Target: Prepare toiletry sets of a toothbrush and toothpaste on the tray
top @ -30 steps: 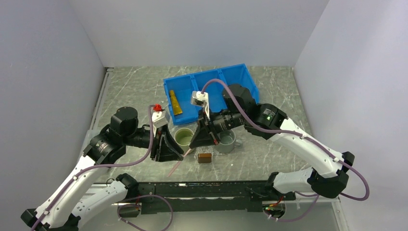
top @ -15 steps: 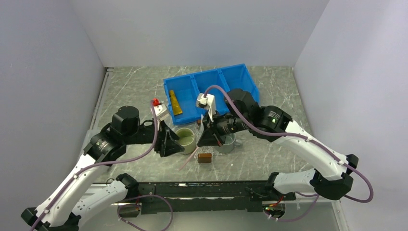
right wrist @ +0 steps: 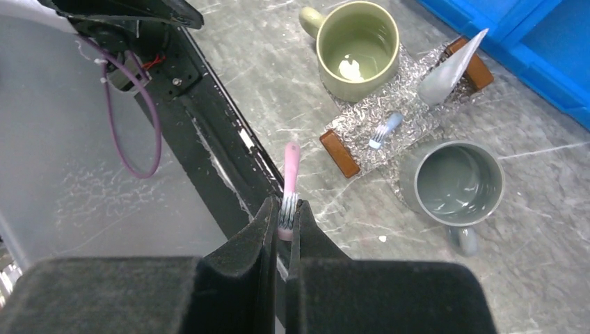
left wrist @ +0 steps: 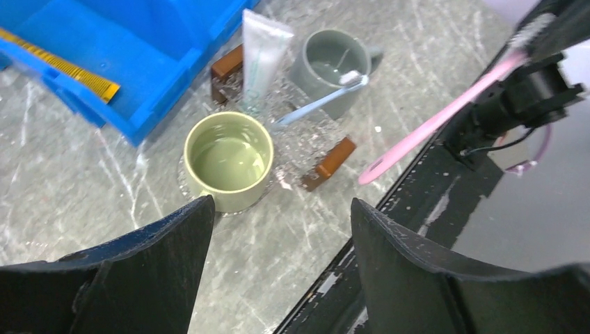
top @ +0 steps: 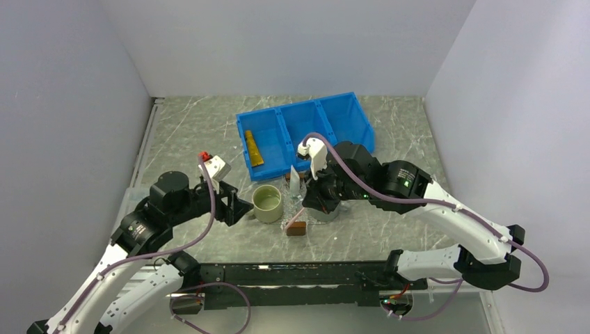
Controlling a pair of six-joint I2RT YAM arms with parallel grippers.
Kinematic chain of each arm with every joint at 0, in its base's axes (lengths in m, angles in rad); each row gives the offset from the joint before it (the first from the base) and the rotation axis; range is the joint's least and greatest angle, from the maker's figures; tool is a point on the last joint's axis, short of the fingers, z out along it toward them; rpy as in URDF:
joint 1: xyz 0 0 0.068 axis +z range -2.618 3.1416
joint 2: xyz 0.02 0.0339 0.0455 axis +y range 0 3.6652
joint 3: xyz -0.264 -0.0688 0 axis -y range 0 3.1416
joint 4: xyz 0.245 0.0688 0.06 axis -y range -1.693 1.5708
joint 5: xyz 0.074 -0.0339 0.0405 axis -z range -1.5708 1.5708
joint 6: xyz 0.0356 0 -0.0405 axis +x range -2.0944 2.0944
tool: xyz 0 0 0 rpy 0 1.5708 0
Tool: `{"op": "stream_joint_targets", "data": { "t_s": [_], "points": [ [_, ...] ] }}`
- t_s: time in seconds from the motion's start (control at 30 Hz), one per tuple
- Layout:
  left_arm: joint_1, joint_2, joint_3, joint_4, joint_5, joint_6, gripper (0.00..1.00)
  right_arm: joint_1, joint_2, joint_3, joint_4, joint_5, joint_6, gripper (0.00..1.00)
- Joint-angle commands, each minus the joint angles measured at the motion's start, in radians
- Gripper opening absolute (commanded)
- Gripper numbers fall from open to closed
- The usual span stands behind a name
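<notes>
My right gripper [right wrist: 286,211] is shut on the bristle end of a pink toothbrush [right wrist: 291,167], whose handle points down and left over the table. In the left wrist view the same toothbrush [left wrist: 431,125] hangs in the air to the right of the tray. The clear tray [right wrist: 379,104], with a brown handle [right wrist: 339,153] at each end, carries a white toothpaste tube [right wrist: 449,69] and a blue toothbrush [right wrist: 383,131]. A yellow toothpaste tube [top: 254,147] lies in the blue bin [top: 348,111]. My left gripper [top: 235,207] is open and empty, left of the green mug [top: 267,202].
A green mug [left wrist: 229,158] stands on the tray's left end, and a grey mug [left wrist: 332,66] stands on its right end. The black base rail [right wrist: 209,132] runs along the near edge. The blue three-compartment bin sits behind the tray.
My left gripper opened, let go of the pink toothbrush and drew back to the left. The right gripper kept hold of it and carried it right, toward the tray.
</notes>
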Motion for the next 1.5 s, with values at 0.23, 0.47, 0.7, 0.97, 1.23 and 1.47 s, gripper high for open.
{"op": "stream_joint_targets", "data": {
  "t_s": [0.23,0.47,0.7,0.97,1.23,1.47],
  "points": [
    [0.000,-0.044,-0.050,0.031,-0.161,0.027,0.78,0.101,-0.102,-0.103,0.048,0.280,0.126,0.00],
    [0.002,-0.046,-0.051,0.031,-0.170,0.028,0.78,0.106,-0.158,-0.200,0.108,0.342,0.172,0.00],
    [0.006,-0.049,-0.053,0.022,-0.180,0.024,0.78,0.124,-0.121,-0.179,0.130,0.373,0.154,0.00],
    [0.008,-0.066,-0.055,0.017,-0.209,0.022,0.78,0.246,0.033,-0.047,0.023,0.528,0.158,0.00],
    [0.008,-0.083,-0.058,0.011,-0.229,0.015,0.78,0.312,0.197,0.076,-0.078,0.640,0.167,0.00],
    [0.008,-0.087,-0.057,0.008,-0.230,0.017,0.79,0.333,0.304,0.156,-0.154,0.692,0.169,0.00]
  ]
}}
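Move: The right gripper holds the pink toothbrush by its bristle head. The clear tray it is taken to lies about 12 cm ahead of that hand, 4 cm to its left and 17 cm below. The green mug stands some 12 cm ahead and 12 cm to the hand's left; the grey mug is 12 cm ahead, 5 cm to its right. The toothpaste stands on the tray, about 16 cm ahead and 4 cm left. From the empty left hand, the tray is roughly 9 cm ahead, 15 cm right. Keep the right fingers shut on the pink toothbrush's head and lower it about 5 cm towards the tray, swinging first some 3 cm right, then back about 6 cm left. Tip the fingers more steeply down, turning them clockwise, some 25 degrees in all. Ease the open left hand about 4 cm left and slightly forward, away from the tray. ##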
